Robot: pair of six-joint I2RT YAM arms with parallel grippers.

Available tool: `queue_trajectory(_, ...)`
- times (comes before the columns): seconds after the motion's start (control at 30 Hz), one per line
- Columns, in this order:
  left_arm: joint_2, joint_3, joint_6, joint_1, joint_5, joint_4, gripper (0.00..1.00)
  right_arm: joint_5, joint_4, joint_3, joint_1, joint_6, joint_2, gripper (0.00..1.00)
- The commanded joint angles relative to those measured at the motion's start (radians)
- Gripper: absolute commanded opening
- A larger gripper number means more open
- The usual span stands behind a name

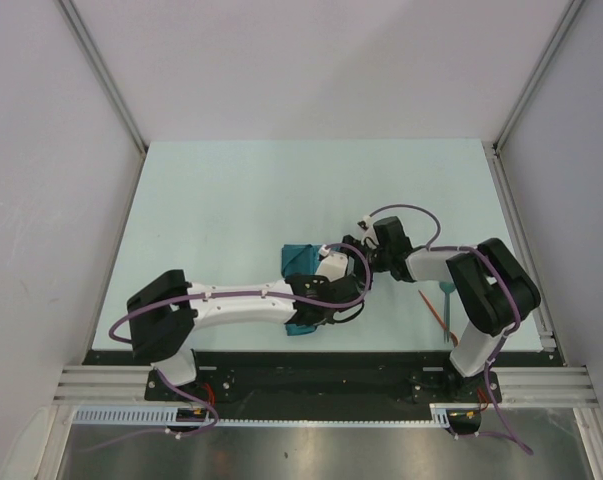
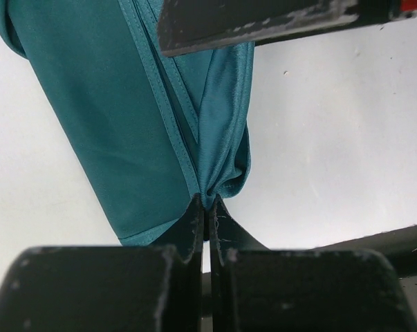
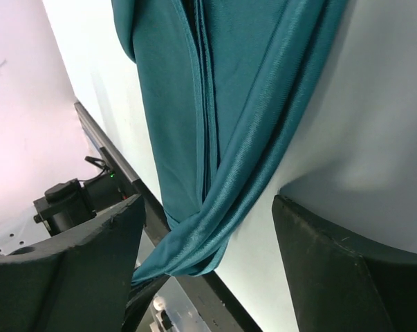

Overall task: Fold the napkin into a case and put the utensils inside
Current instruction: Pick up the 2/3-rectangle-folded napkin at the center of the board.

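Note:
The teal napkin (image 1: 299,258) lies folded mostly flat, with one edge gathered and lifted, at the table's near middle. My left gripper (image 1: 307,316) is shut on its near end; in the left wrist view the fingertips (image 2: 194,214) pinch gathered cloth (image 2: 125,138). My right gripper (image 1: 333,268) is open and straddles the gathered edge; in the right wrist view (image 3: 207,207) the cloth (image 3: 194,104) runs between the spread fingers (image 3: 97,256) without being pinched. A thin orange-red utensil (image 1: 437,313) lies on the table at the right, apart from the cloth.
A teal-green utensil (image 1: 448,300) lies next to the orange one, close to the right arm's base (image 1: 481,350). The black front rail (image 1: 311,358) runs on the near side of the left gripper. Grey walls stand on three sides of the pale table (image 1: 281,190).

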Motion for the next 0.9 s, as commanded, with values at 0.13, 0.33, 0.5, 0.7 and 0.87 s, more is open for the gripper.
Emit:
queue_trajectory(0.13,-0.067,-0.012,-0.023,0.006,-0.015,0.004,0.00,0.038,0.076,-0.012,0.032,0.068,0.076,0.72)
queue_trajectory(0.33,-0.074,-0.028,-0.028,0.006,-0.005,0.016,0.00,0.048,0.093,0.011,0.033,0.064,0.112,0.65)
queue_trajectory(0.5,-0.082,-0.057,-0.017,0.006,0.029,0.053,0.00,0.075,0.084,0.050,0.032,0.035,0.129,0.51)
queue_trajectory(0.7,-0.128,-0.118,0.019,0.006,0.087,0.141,0.14,0.098,0.057,0.077,0.033,-0.002,0.152,0.28)
queue_trajectory(0.87,-0.215,-0.167,0.082,0.012,0.153,0.226,0.49,0.123,0.022,0.093,0.039,-0.033,0.158,0.18)
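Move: The left hand still pinches the near right corner of the napkin, whose middle lies about 6 cm ahead, 4 cm left and 4 cm lower. The right hand's open fingers hover at the napkin's raised right edge: the spot to grip is some 2 cm ahead, 2 cm left and 2 cm below. From that hand, the orange stick lies roughly 20 cm right and 10 cm back, and the teal utensil 22 cm right and 8 cm back. Right hand eases about 3 cm down, forward and left, pinching the napkin's edge; left opens, releasing its corner. ##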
